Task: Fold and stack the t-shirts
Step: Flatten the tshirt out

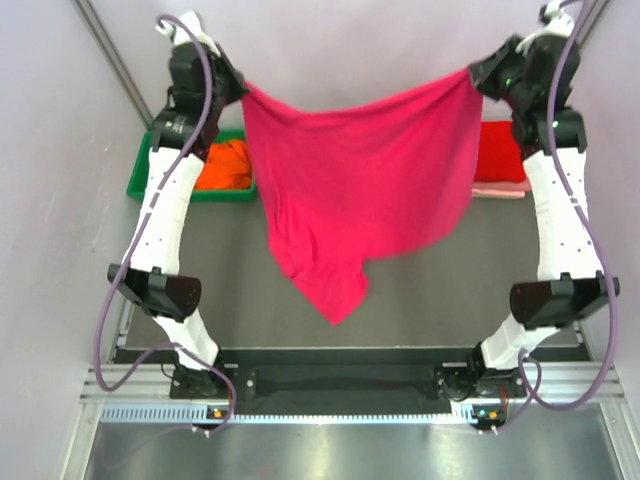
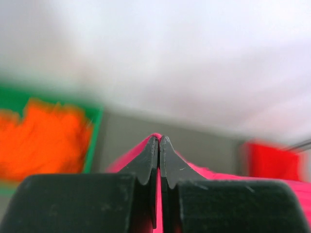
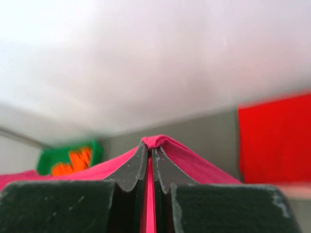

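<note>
The magenta-pink t-shirt [image 1: 360, 180] hangs spread in the air between both arms, its lower end dangling over the table's middle. My left gripper [image 1: 240, 88] is shut on its upper left corner; the cloth shows between the fingertips in the left wrist view [image 2: 159, 138]. My right gripper [image 1: 478, 72] is shut on the upper right corner, and the pinched edge shows in the right wrist view [image 3: 150, 143]. The orange t-shirt [image 1: 222, 165] lies in the green tray [image 1: 140, 175] at the back left. A folded bright red t-shirt [image 1: 500, 150] lies on a pale pink one [image 1: 500, 188] at the back right.
The grey table surface [image 1: 430, 290] lies under the hanging shirt. The tray is under my left arm and the folded stack is under my right arm. A lilac wall [image 1: 360, 40] stands behind. The black front rail [image 1: 340, 380] runs between the arm bases.
</note>
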### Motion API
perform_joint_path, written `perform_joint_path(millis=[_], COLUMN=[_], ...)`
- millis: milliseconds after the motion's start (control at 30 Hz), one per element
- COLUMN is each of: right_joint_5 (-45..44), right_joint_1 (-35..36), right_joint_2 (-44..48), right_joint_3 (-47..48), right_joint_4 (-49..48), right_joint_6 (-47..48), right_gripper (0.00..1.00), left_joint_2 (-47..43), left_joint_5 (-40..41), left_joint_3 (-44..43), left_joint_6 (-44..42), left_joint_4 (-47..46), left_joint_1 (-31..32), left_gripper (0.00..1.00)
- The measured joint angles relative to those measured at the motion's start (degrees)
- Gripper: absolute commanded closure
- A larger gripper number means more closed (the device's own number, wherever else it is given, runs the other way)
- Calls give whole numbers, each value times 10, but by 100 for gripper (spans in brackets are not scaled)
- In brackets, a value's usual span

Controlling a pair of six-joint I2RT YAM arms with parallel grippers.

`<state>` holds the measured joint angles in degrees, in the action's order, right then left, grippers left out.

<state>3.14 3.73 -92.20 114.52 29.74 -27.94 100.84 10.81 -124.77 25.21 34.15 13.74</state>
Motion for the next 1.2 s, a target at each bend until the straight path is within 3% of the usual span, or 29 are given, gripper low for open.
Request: perform_joint_path(millis=[133, 267, 467, 733, 967, 1200], right_joint_5=[21, 39, 52, 54, 60, 50], right_joint_1=[-23, -55, -66, -65, -65, -65], right_joint_2=[-79, -50, 135, 312, 395, 446], right_joint_3=[182, 182, -126, -515, -767, -871], right_joint_4=[-8, -24, -74, -71, -34, 19], right_joint_6=[2, 8, 16, 11, -24, -68], right_gripper=[100, 100, 100, 100, 100, 100], left_joint_2=[-13, -83, -329, -538, -711, -675], left_joint_5=[-47, -88, -136, -221, -246, -269], left_joint_3=[-76, -53, 325, 693, 850, 935], left_joint_6=[6, 4, 12, 61, 115, 160], left_joint_4=[-92, -145, -228, -160, -71, -38], left_joint_1=[-1, 6, 5, 6, 6, 6], left_gripper=[100, 100, 100, 100, 100, 100])
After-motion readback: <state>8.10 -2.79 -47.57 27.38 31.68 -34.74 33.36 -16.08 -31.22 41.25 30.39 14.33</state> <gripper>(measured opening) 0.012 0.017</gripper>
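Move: Both hands hold the t-shirt high. The left hand's landing patch on the near table lies about 30 cm back, 2 to its right and 43 below; the green basket is some 12 cm ahead, 22 left, 41 below. The right hand's landing patch is roughly 25 cm back, 2 right, 43 below; the red stack lies about 15 cm ahead, 17 right, 41 below. Both shut grippers swing the held t-shirt edge up, then about 25–30 cm back and down towards the near table. ##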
